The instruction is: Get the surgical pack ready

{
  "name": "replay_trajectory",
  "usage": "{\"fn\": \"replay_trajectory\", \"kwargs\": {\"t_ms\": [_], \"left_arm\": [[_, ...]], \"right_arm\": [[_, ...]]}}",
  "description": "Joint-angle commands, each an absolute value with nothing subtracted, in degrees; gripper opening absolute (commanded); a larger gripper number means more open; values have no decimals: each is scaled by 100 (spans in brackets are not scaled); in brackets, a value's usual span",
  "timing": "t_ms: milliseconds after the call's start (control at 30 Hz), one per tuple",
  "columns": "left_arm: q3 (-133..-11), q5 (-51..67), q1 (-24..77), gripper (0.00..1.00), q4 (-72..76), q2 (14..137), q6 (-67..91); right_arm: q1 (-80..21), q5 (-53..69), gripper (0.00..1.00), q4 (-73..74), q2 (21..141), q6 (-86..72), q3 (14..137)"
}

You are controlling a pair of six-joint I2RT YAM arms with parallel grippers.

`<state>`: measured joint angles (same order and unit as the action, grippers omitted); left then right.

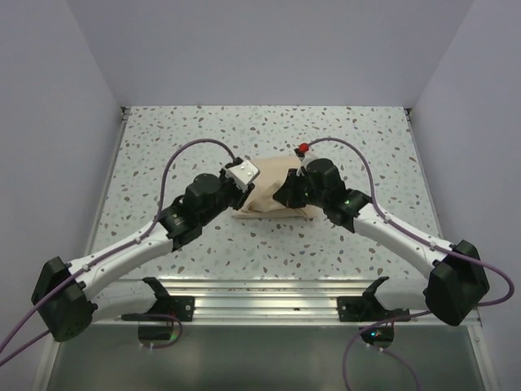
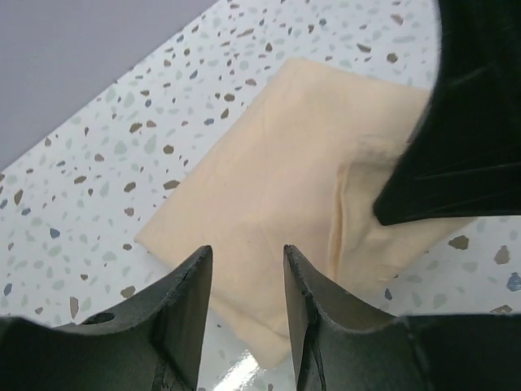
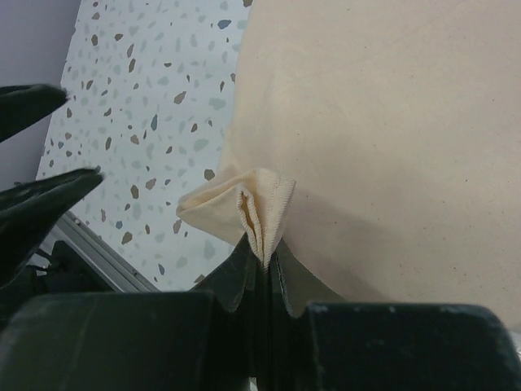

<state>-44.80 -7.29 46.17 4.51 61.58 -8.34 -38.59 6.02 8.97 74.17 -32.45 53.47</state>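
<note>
The surgical pack shows as a folded beige cloth bundle (image 1: 273, 183) lying flat in the middle of the speckled table; its contents are hidden. My left gripper (image 2: 247, 252) hovers over the bundle's near left edge (image 2: 269, 187), open, with nothing between its fingers. My right gripper (image 3: 264, 259) is shut on a pinched, hemmed corner of the cloth (image 3: 252, 204) at the bundle's near right side (image 1: 286, 198). In the left wrist view the right arm (image 2: 464, 122) covers the bundle's right end. The left fingers (image 3: 45, 195) show at the left edge of the right wrist view.
The speckled tabletop (image 1: 163, 138) is bounded by pale walls at the left, right and back. An aluminium rail (image 1: 269, 301) with two black clamps runs along the near edge. Purple cables loop over both arms, and a red connector (image 1: 302, 149) sits beside the right wrist.
</note>
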Motion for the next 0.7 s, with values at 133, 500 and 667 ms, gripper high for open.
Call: {"fn": "replay_trajectory", "kwargs": {"t_ms": [133,500,667], "left_arm": [[-5185,-677,3947,42,914,7670,-483],[-6591,-317,3472,41,747,8903,-598],[-6592,-106,3419,41,843,9079,-422]], "right_arm": [[-4104,774,0,18,7049,-3463,4545],[-4693,202,0,-1581,6855,-3340,2884],[-4886,246,0,-2364,7461,-3217,2461]]}}
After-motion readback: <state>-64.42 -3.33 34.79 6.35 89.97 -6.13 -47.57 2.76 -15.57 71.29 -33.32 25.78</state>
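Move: The right hand already pinches the cloth flap, about straight over the near edge of the wrapped pack, which lies some 14 cm below it and 3 cm to its left; the pack's middle is roughly 14 cm ahead of this hand, 1 cm left and 13 cm down. From the empty left hand the pack's middle is about 14 cm ahead, 11 cm right and 18 cm below, and the cloth's far left corner some 26 cm straight ahead, 20 cm down. Keeping its pinch on the flap, the right hand draws it down about 11 cm and back some 7 cm towards its own base, over the pack's near edge and down close to the table in front of it, its wrist turning only slightly counter-clockwise. Meanwhile the left hand, fingers still about half open and holding nothing, swings forward about 12 cm over the left part of the pack towards the cloth's far left corner, dipping some 7 cm and rising about half of that again as it slows. ##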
